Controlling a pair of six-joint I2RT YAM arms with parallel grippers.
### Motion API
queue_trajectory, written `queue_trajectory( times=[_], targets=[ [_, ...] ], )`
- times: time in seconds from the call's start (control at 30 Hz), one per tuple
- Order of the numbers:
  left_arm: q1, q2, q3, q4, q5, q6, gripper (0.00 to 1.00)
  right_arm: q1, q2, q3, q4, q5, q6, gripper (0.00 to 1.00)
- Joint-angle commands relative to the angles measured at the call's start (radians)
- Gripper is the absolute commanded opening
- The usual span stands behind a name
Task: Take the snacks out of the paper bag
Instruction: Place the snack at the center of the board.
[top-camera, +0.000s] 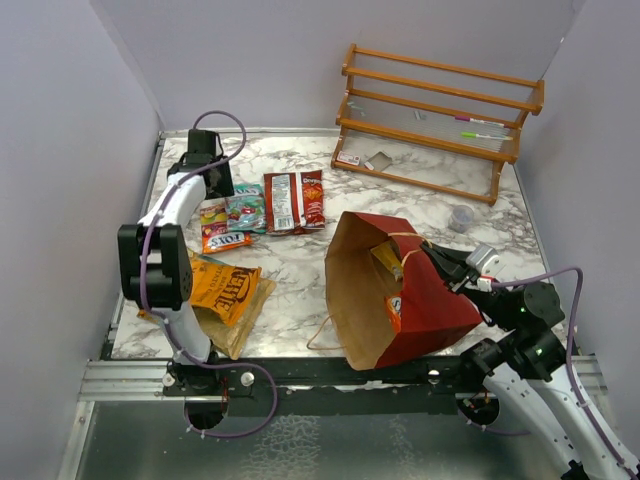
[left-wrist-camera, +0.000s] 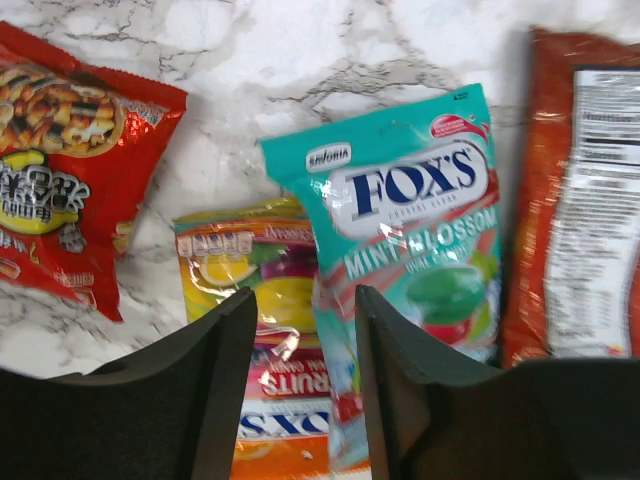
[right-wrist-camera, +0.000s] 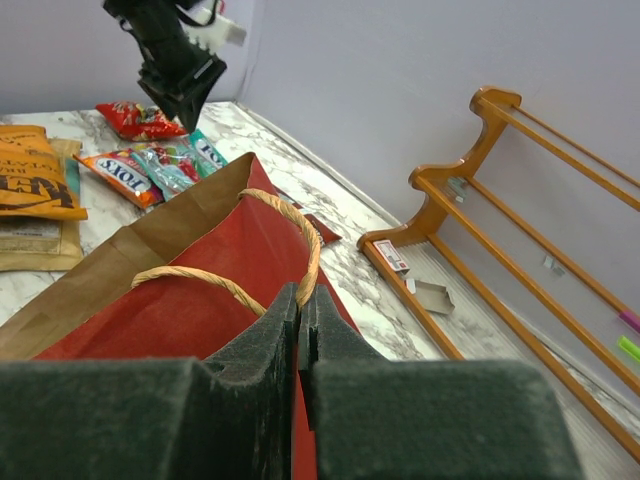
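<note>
The red paper bag (top-camera: 425, 300) lies on its side, its brown mouth open to the left. A yellow packet (top-camera: 388, 262) and an orange one (top-camera: 395, 308) show inside it. My right gripper (top-camera: 434, 257) (right-wrist-camera: 300, 298) is shut on the bag's twisted handle (right-wrist-camera: 312, 235). Out on the marble lie snacks: a teal mint packet (top-camera: 246, 208) (left-wrist-camera: 415, 215), a fruit-candy packet (top-camera: 222, 238) (left-wrist-camera: 255, 290), a small red packet (left-wrist-camera: 70, 150), a larger red packet (top-camera: 295, 200) and an orange chip bag (top-camera: 225, 288). My left gripper (top-camera: 219, 190) (left-wrist-camera: 305, 315) hangs open well above the marble, near the mint packet's upper left corner.
An orange wooden rack (top-camera: 440, 110) stands at the back right, with small white cards (top-camera: 350, 158) at its foot. A small clear cup (top-camera: 460, 217) sits behind the bag. Purple walls close in the left, back and right sides.
</note>
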Motion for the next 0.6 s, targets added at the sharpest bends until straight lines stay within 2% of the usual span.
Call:
queue_trajectory(
  times=[0.0, 0.07, 0.17, 0.33, 0.47, 0.57],
  targets=[
    [0.006, -0.257, -0.113, 0.162, 0.115, -0.045, 0.56, 0.002, -0.008, -0.005, 0.013, 0.007, 0.006, 0.02],
    [-0.007, -0.326, -0.174, 0.204, 0.151, -0.061, 0.62, 0.002, -0.002, -0.002, 0.005, 0.009, 0.002, 0.02],
    [-0.046, -0.400, -0.211, 0.231, 0.171, -0.064, 0.63, 0.002, 0.005, 0.012, -0.012, 0.017, -0.004, 0.02],
    [-0.117, -0.528, -0.301, 0.298, 0.288, -0.091, 0.64, 0.002, 0.007, 0.061, -0.070, 0.060, -0.017, 0.02],
    [-0.238, -0.604, -0.343, 0.288, 0.400, -0.084, 0.66, 0.002, 0.006, 0.135, -0.191, 0.081, -0.111, 0.02],
    [-0.332, -0.680, -0.400, 0.303, 0.401, -0.074, 0.67, 0.002, 0.004, 0.196, -0.314, 0.111, -0.170, 0.02]
  ],
)
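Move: The snacks left in the paper bag lie about 47 cm to the left hand's right, 22 cm back and 4 cm lower; from the right hand they are some 3 cm ahead, 6 cm left and 20 cm below. The mint pack, already released, lies 5 cm ahead of the left hand, 6 cm right and 8 cm below. At that same depth are the Doritos 6 cm ahead and 21 cm right, and the fruit pack nearly underneath, 1 cm left. The left hand, already clear of the mint pack, rises nearly 15 cm, easing back a little while its fingers spread wider and tip up some 25 degrees; as the climb levels off it swings right about 14 cm and back 9 cm in all, turning clockwise towards the paper bag. The right hand keeps its pinch on the bag's handle, holding still until near the end, when it begins to draw the handle slightly right and up. ##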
